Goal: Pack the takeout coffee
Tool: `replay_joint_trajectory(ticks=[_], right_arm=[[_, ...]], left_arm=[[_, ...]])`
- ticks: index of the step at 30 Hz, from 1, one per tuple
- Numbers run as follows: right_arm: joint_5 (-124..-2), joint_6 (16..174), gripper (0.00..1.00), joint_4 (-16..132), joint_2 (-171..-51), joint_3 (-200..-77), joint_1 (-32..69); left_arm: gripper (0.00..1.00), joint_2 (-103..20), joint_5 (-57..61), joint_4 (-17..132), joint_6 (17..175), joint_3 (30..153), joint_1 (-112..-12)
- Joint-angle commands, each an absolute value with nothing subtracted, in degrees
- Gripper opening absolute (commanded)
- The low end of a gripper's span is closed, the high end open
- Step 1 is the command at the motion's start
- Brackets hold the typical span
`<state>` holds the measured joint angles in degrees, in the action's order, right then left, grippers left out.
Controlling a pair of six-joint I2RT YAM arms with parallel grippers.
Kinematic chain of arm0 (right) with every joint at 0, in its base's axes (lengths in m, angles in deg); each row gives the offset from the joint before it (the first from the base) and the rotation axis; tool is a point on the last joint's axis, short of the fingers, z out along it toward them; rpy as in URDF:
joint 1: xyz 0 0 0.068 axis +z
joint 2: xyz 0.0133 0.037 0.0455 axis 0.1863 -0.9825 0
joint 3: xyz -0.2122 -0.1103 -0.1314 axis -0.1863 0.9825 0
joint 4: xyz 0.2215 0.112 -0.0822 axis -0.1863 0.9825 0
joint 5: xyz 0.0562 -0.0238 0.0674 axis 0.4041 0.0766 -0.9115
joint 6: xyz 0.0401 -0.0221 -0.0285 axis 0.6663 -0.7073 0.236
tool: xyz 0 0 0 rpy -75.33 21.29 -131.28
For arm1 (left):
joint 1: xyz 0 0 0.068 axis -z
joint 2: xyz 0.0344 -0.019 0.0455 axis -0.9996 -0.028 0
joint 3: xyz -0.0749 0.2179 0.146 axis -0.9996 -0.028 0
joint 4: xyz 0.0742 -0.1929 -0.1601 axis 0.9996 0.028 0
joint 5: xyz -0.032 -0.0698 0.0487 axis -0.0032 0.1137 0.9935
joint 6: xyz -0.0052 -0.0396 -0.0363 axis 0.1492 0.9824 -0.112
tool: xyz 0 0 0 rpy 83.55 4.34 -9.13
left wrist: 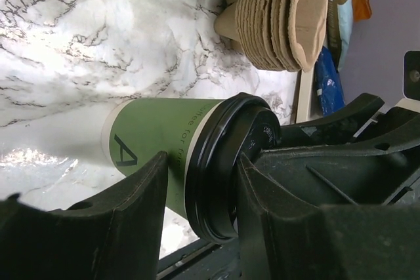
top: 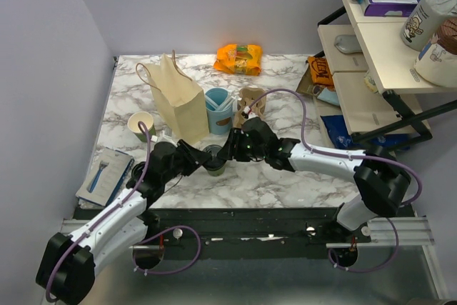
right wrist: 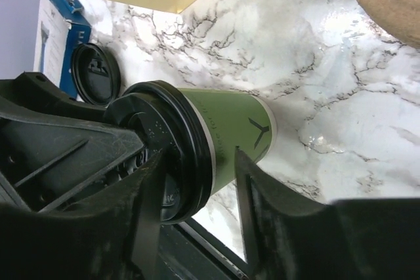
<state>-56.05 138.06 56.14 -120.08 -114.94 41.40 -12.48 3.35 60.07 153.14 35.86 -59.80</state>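
Observation:
The takeout coffee [top: 214,159], a small green paper cup with a black lid, stands on the marble table [top: 285,176] near the front edge, between both arms. My left gripper [top: 203,160] is partly open at it. In the left wrist view, the left gripper [left wrist: 200,172] has one finger on the takeout coffee's green wall [left wrist: 164,132] and the other against the lid [left wrist: 220,162]. From the right, my right gripper [top: 228,149] reaches the same cup. In the right wrist view, the right gripper [right wrist: 197,162] straddles the takeout coffee [right wrist: 230,122] at the lid rim, with its jaws open and table showing between them.
A tan paper bag [top: 178,98] stands behind the cup, with a light-blue cup [top: 218,108] and stacked pulp carriers [left wrist: 282,18] to its right. A lidless cup [top: 141,125], a loose black lid [right wrist: 95,73] and a blue box [top: 106,173] sit at the left. A shelf [top: 378,41] stands at the right.

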Motion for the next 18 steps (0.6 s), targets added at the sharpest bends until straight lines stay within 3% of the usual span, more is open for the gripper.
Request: replay_joint_trajectory(ticks=[1, 7, 11, 16, 18], right_arm=[[-46.38, 131.94, 0.6, 70.61, -123.02, -113.42, 41.12], [-46.82, 127.46, 0.71, 71.04, -120.81, -119.92, 41.12], [-46.73, 126.14, 0.83, 71.75, -120.28, -124.31, 41.21], [-44.97, 124.03, 1.0, 72.8, -116.69, -127.39, 41.12], [-44.28, 122.37, 1.0, 72.89, -114.84, -127.92, 41.21]], left_arm=[[0.62, -11.25, -0.46, 80.64, 148.2, 33.99, -58.78], [0.89, -10.97, -0.82, 80.61, 145.82, 39.78, -58.78], [0.99, -12.12, 1.3, 82.99, 143.98, 44.1, -58.78], [0.99, -11.59, 2.88, 86.84, 141.52, 49.19, -58.78], [0.99, -10.54, 4.54, 88.87, 140.99, 50.6, -58.78]])
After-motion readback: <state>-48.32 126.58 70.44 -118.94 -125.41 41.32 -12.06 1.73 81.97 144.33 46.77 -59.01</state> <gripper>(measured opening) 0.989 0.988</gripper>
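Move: The lidded coffee cup stands between both hands. Its middle is about 2 cm right, 1 cm ahead and 4 cm below the left hand, whose fingers pinch the lid's rim; from the right hand it is 2 cm left, 1 cm back and 4 cm below. From the left hand, the paper bag stands about 13 cm ahead and 7 cm left, the blue bucket 14 cm ahead and 4 cm right, and the cup carrier 16 cm ahead and 13 cm right. The left fingers spread from their half-open pinch to fully wide, letting go of the lid's rim while the hand draws back about 2.5 cm, nearly level, with a slight roll. The right fingers, already astride the rim, also open wide as that hand lifts clear up, forward and to the right, away from the cup towards the carrier, some 4.5 cm in all and speeding up, its wrist tilting about 15 degrees. ##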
